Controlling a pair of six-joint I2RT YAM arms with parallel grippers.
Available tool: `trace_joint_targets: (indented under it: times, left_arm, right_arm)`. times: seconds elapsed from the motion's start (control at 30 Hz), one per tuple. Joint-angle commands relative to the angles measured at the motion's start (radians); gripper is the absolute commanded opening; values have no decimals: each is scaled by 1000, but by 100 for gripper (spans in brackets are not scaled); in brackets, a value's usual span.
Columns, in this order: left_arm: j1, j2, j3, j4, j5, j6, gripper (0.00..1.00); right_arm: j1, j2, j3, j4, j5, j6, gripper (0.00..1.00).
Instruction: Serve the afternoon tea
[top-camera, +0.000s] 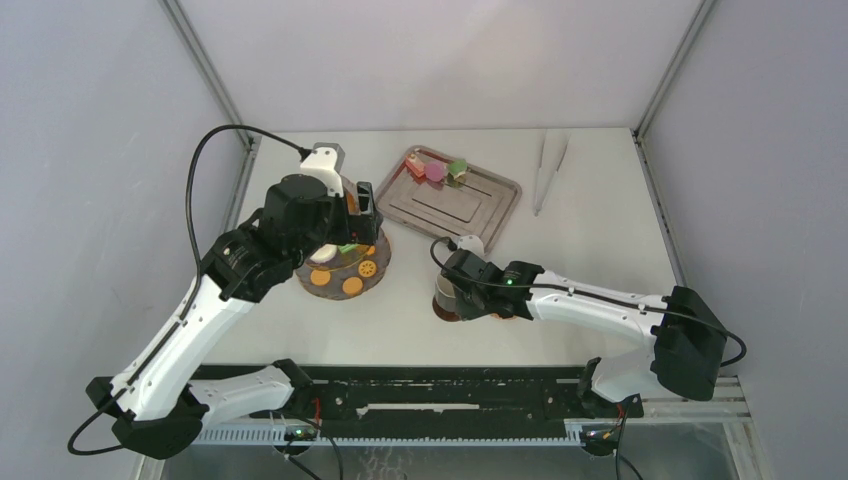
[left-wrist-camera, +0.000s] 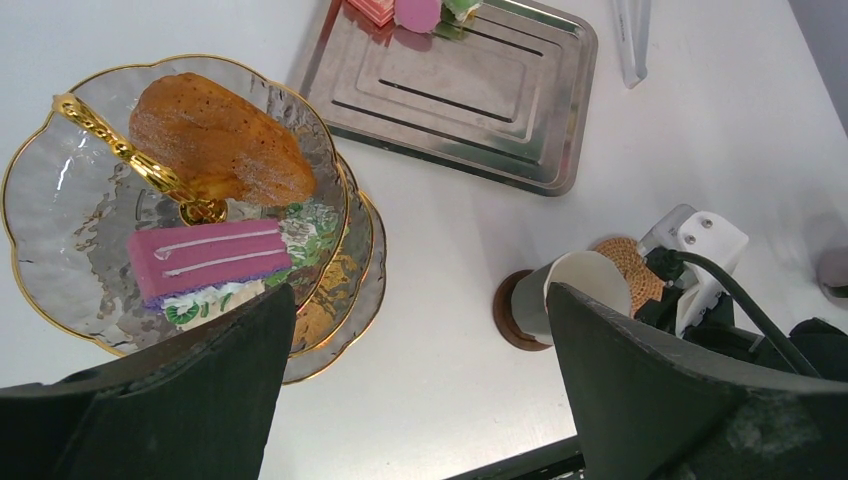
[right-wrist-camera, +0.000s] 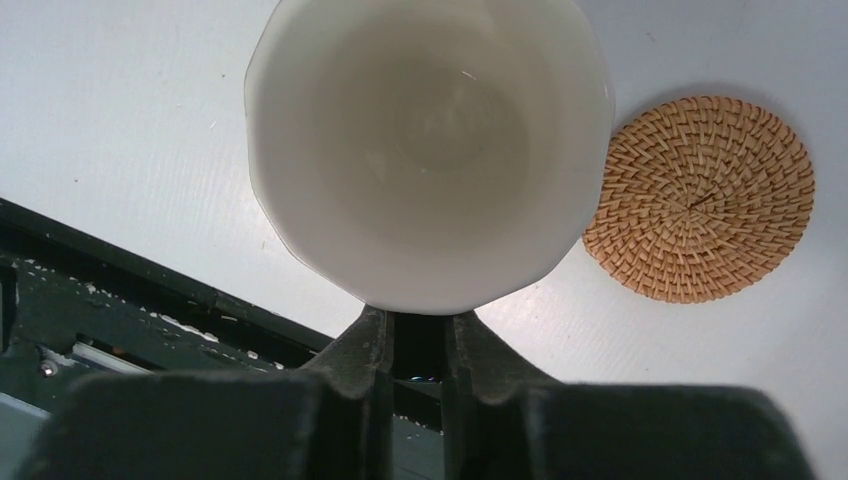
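Note:
The three-tier glass stand with its gold pole carries an orange-brown cake and a pink cake on top, and orange cookies on the lowest tier. My left gripper hangs open just above and beside the stand, holding nothing. A white cup stands on a dark brown coaster. My right gripper is shut on the cup at its near side, the grip point hidden under the rim. A woven coaster lies bare right beside it.
A rectangular steel tray at the back holds small cakes in its far corner. Long metal tongs lie to the right of the tray. The black rail runs along the near edge.

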Motion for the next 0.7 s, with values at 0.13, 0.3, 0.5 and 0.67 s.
trace_joint_targets:
  times: [0.13,0.3,0.5,0.67]
  left_arm:
    - [5,-2,19,31,11,9,100]
    - [5,8,-5,64,16,31,100]
    - [3,-29,-41,156,129,47,100]
    - [2,-6,-36,167,198,86,100]
  right_arm:
    - [8,-84,68,-12,8,-7,54]
    - [6,-206,138,-159,143,-10,66]
    - [-160,-404,90,-495,430,278,68]
    - [-537,-512,36,-650,431,386,68]
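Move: At the right hand's fingertips is the handle of the white cup, whose middle is about 5 cm ahead and 2 cm left. The cup already stands on the dark coaster, some 6 cm below the hand. The woven coaster lies 5 cm ahead and 9 cm right, equally low; the pink cup is about 39 cm right and 2 cm back. From the open left hand, the white cup is roughly 15 cm right, 3 cm back and 24 cm below. Opening its fingers off the white cup's handle, the right hand first rises about 10 cm nearly straight up, then swings fast to the right, some 18 cm, past the woven coaster towards the pink cup. It turns about 40 degrees clockwise and tips its fingers up a little. Late on, the open left hand drifts 2 cm right, towards the white cup. ##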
